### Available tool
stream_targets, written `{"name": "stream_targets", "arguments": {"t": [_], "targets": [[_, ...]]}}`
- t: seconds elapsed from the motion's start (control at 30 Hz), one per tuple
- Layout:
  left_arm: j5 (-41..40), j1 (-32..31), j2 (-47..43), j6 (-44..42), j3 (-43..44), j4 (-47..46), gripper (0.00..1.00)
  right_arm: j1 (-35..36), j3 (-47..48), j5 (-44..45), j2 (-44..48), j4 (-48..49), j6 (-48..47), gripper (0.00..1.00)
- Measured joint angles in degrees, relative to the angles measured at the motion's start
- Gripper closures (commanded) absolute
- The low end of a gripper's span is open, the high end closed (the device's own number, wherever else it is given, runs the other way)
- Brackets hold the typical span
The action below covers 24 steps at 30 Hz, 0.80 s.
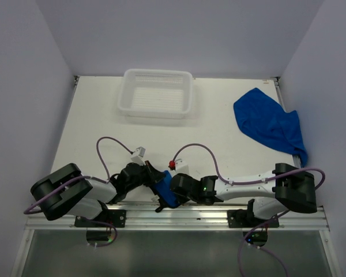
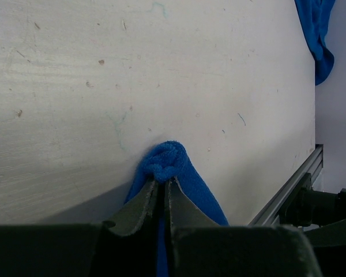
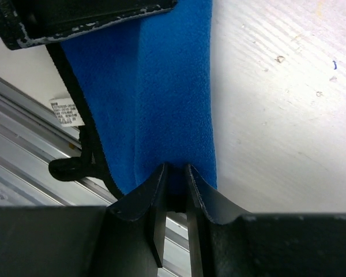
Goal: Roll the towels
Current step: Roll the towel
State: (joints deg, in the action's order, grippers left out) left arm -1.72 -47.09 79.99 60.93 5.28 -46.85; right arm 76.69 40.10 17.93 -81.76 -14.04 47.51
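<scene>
A blue towel (image 1: 168,194), narrow and folded, lies at the table's front edge between my two grippers. My left gripper (image 2: 163,182) is shut on one bunched end of this towel (image 2: 168,160). My right gripper (image 3: 176,170) meets the other end of the towel (image 3: 161,86). Its jaws stand a little apart, with the cloth's edge just at the tips and an empty gap behind. In the top view the left gripper (image 1: 157,183) and right gripper (image 1: 174,187) nearly touch. A second blue towel (image 1: 269,124) lies crumpled at the far right edge.
A white plastic basket (image 1: 127,95) stands at the back centre of the table. The aluminium rail (image 1: 184,214) runs along the front edge right beside the folded towel. The crumpled towel (image 2: 317,29) hangs partly over the right table edge.
</scene>
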Motion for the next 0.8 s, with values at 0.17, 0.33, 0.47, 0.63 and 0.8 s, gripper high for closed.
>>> {"name": "stream_targets", "arguments": {"t": [0.17,0.33,0.47,0.63,0.8], "targets": [[-0.1,-0.2,-2.9,0.0,0.5,4.5,1.0,3.7,3.3,4.2,-3.5,-2.2,0.0,0.78],[-0.3,-0.3,-7.8,-0.3,1.7,12.8,0.8,5.8,5.4,7.5,-5.8,-3.9,0.1,0.78],[-1.0,-0.3,-11.9,-0.7,3.6,20.4,0.63,6.6,6.6,9.2,-6.8,-5.3,0.3,0.78],[-2.2,-0.3,-15.7,-2.0,6.6,29.6,0.58,7.3,7.7,10.5,-7.9,-6.6,0.5,0.78],[-2.9,-0.3,-19.9,-2.1,8.2,37.1,0.51,8.1,8.6,12.0,-8.7,-7.6,0.9,0.78]]}}
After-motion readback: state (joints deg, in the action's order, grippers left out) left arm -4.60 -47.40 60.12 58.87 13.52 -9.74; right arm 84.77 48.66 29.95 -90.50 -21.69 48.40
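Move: The left hand has the far end of the rolled towel between its shut fingers; the roll's middle lies about 4 cm back and 3 cm to its right, 1 cm lower. The right hand is down at the roll's near end, with that middle some 4 cm ahead, 2 cm to its left and 1 cm below. From the right hand the white label lies roughly 7 cm left and 1 cm back, and the loose black corner about 5 cm left and 5 cm back. The right hand keeps its nearly shut fingers on the near end of the towel roll and draws it a little over 1 cm left and slightly back, then stays there with the opening unchanged while its wrist goes on tilting, some 10 degrees in all. Meanwhile the left hand eases left and then also up, about 2 cm each way and a little back, its wrist rolling so its left side rises, and its fingers open to about half, letting go of the roll's far end. ##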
